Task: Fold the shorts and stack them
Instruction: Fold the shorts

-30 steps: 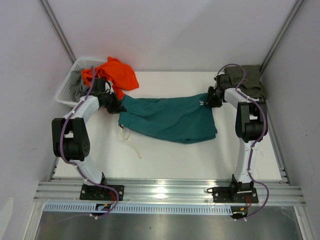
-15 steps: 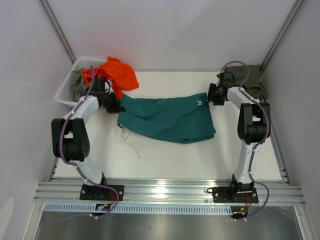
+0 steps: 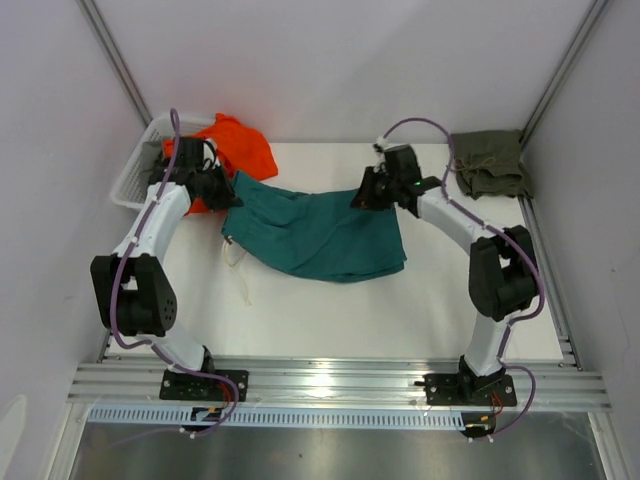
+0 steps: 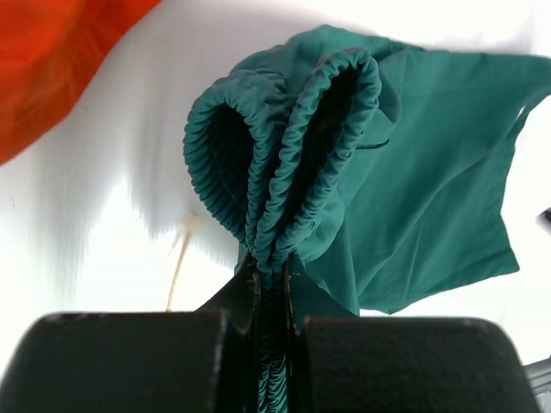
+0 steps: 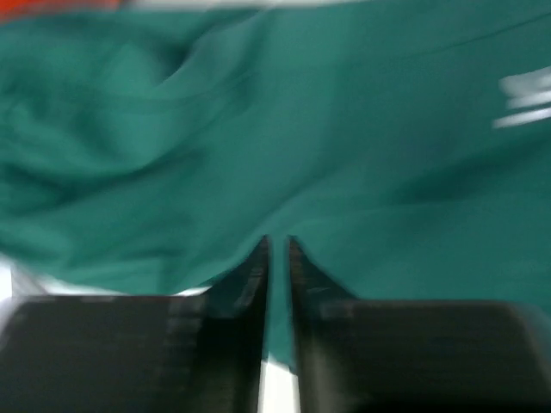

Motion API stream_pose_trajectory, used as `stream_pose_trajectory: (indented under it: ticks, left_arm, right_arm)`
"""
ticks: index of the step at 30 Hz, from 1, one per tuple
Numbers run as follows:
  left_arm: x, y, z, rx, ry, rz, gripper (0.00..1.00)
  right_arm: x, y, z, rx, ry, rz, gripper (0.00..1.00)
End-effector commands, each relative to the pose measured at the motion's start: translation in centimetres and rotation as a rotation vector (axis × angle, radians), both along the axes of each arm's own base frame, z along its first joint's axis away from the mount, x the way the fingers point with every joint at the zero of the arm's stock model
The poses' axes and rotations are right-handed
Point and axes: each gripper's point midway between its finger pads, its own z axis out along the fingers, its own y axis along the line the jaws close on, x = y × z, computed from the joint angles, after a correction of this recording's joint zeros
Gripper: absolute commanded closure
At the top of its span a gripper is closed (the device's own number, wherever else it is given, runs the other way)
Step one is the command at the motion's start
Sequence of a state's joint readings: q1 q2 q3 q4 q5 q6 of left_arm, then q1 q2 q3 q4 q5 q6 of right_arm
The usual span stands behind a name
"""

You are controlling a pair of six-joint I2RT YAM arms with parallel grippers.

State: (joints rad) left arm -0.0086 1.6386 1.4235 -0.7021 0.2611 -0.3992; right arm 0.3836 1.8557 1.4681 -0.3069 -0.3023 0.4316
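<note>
The teal shorts (image 3: 320, 235) stretch from my left gripper across the white table (image 3: 330, 320). At the left, my left gripper (image 3: 232, 188) is shut on the bunched elastic waistband (image 4: 284, 138), which fills the slit between its jaws (image 4: 271, 267). My right gripper (image 3: 362, 195) moves empty above the shorts near the table's middle. In the blurred right wrist view its jaws (image 5: 277, 249) stand narrow with teal cloth (image 5: 344, 129) beyond them. An off-white cord (image 3: 243, 280) dangles under the left end. The olive shorts (image 3: 488, 163) lie folded in the back right corner.
A white basket (image 3: 135, 170) stands at the back left with an orange garment (image 3: 245, 148) spilling over its rim, close behind my left gripper. Grey walls close in both sides and the back. A metal rail (image 3: 340, 385) runs along the near edge.
My right gripper rose from the shorts' right edge and moved left toward the middle, away from the olive shorts. The left gripper rose slightly toward the back, still gripping the waistband.
</note>
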Motion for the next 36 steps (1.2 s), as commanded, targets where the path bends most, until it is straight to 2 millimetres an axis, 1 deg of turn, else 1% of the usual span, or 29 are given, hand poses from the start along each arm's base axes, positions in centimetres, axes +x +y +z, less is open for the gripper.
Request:
stream_pose_trajectory:
  ticks: [1, 2, 3, 4, 5, 6, 7, 8, 9, 10, 11, 12, 13, 15, 16, 17, 18, 21, 24, 25, 27, 28, 29, 30, 32, 35, 36]
  left_arm:
    - [-0.5, -0.1, 1.8, 0.026, -0.027, -0.010, 1.00]
    - [-0.4, -0.1, 1.9, 0.026, -0.027, -0.011, 1.00]
    - [-0.5, -0.1, 1.8, 0.027, -0.024, -0.012, 1.00]
    - [-0.6, -0.1, 1.7, 0.028, -0.019, -0.013, 1.00]
    - [-0.6, -0.1, 1.9, 0.031, -0.022, -0.016, 1.00]
    - [-0.5, -0.1, 2.0, 0.036, -0.025, -0.018, 1.00]
    - [-0.6, 0.0, 2.4, 0.039, -0.027, -0.019, 1.00]
    - [-0.6, 0.0, 2.5, 0.042, -0.027, -0.023, 1.00]
    - [-0.8, 0.0, 2.5, 0.044, -0.018, -0.023, 1.00]
    - [-0.7, 0.1, 2.9, 0.047, -0.026, -0.021, 1.00]
    - [-0.6, 0.2, 3.2, 0.052, -0.033, -0.021, 1.00]
    - [-0.7, 0.2, 3.2, 0.056, -0.029, -0.020, 1.00]
    - [-0.8, 0.3, 3.3, 0.059, -0.026, -0.019, 1.00]
    - [-0.9, 0.3, 3.4, 0.062, -0.027, -0.021, 1.00]
    - [-0.9, 0.3, 3.4, 0.063, -0.027, -0.022, 1.00]
    - [-1.0, 0.3, 3.5, 0.062, -0.030, -0.023, 1.00]
    - [-1.1, 0.3, 3.6, 0.060, -0.028, -0.024, 1.00]
    - [-1.3, 0.2, 3.8, 0.059, -0.032, -0.025, 1.00]
    - [-1.6, 0.3, 4.1, 0.060, -0.030, -0.023, 1.00]
    - [-1.7, 0.3, 4.1, 0.061, -0.028, -0.022, 1.00]
    - [-2.1, 0.5, 4.3, 0.069, -0.029, -0.015, 1.00]
    - [-2.5, 0.7, 3.9, 0.080, -0.019, -0.007, 1.00]
    - [-2.5, 0.9, 4.0, 0.085, -0.027, -0.004, 1.00]
    - [-2.7, 1.1, 4.3, 0.090, -0.036, 0.001, 1.00]
    - [-3.0, 1.5, 4.0, 0.100, -0.031, 0.012, 1.00]
    - [-3.3, 1.7, 4.6, 0.109, -0.047, 0.018, 1.00]
    - [-3.4, 1.8, 5.3, 0.112, -0.065, 0.022, 1.00]
  right_arm:
    - [-2.8, 5.2, -0.6, 0.091, 0.055, 0.076, 0.92]
    - [-4.1, 7.0, -1.0, 0.107, 0.076, 0.102, 0.97]
    - [-4.7, 7.8, -1.8, 0.113, 0.098, 0.113, 1.00]
    - [-5.7, 8.5, -2.7, 0.113, 0.120, 0.127, 1.00]
    - [-6.0, 9.4, -2.9, 0.125, 0.120, 0.138, 1.00]
    - [-7.2, 10.8, -3.2, 0.134, 0.132, 0.165, 1.00]
    - [-7.4, 11.7, -4.2, 0.126, 0.143, 0.176, 1.00]
    - [-7.7, 12.4, -4.6, 0.119, 0.148, 0.185, 1.00]
    - [-8.5, 13.5, -5.3, 0.111, 0.159, 0.209, 1.00]
    - [-8.7, 14.0, -6.8, 0.092, 0.186, 0.210, 1.00]
    - [-8.1, 14.5, -6.8, 0.084, 0.171, 0.201, 1.00]
    - [-8.1, 14.8, -7.2, 0.072, 0.173, 0.197, 1.00]
    - [-8.5, 15.1, -7.9, 0.053, 0.185, 0.191, 1.00]
    - [-8.0, 15.2, -9.0, 0.009, 0.182, 0.160, 1.00]
    - [-8.5, 15.4, -9.6, -0.015, 0.194, 0.160, 1.00]
    - [-8.3, 15.7, -10.0, -0.031, 0.192, 0.156, 1.00]
    - [-8.3, 15.3, -10.6, -0.067, 0.198, 0.133, 1.00]
    - [-9.0, 15.8, -11.8, -0.087, 0.218, 0.129, 1.00]
    - [-9.6, 17.3, -12.7, -0.069, 0.232, 0.160, 1.00]
    - [-10.3, 18.2, -12.8, -0.061, 0.234, 0.187, 1.00]
    - [-10.2, 19.7, -13.1, -0.055, 0.229, 0.207, 1.00]
    - [-10.4, 20.5, -13.1, -0.051, 0.225, 0.222, 1.00]
    - [-11.0, 21.5, -13.2, -0.056, 0.221, 0.244, 1.00]
    - [-10.9, 22.5, -13.2, -0.065, 0.219, 0.256, 1.00]
    - [-11.5, 23.7, -13.4, -0.059, 0.226, 0.274, 1.00]
    - [-11.7, 24.6, -14.0, -0.047, 0.248, 0.288, 1.00]
    - [-11.8, 24.8, -14.3, -0.044, 0.258, 0.288, 1.00]
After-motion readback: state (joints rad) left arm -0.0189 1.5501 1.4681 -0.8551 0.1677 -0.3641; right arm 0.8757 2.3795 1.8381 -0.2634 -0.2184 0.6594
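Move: The teal shorts' middle lies some 11 cm left of the nearly shut right hand, 3 cm nearer the base and about 13 cm below. From that hand the loose drawstring is about 32 cm left and 14 cm back, the orange garment roughly 35 cm left and 22 cm ahead. The left hand still holds the gathered waistband; the shorts' middle is about 20 cm to its right, level fore-and-aft, some 15 cm below. Right fingers shut and swing some 24 cm left, down and back, pushing cloth towards the still-gripping left hand. ##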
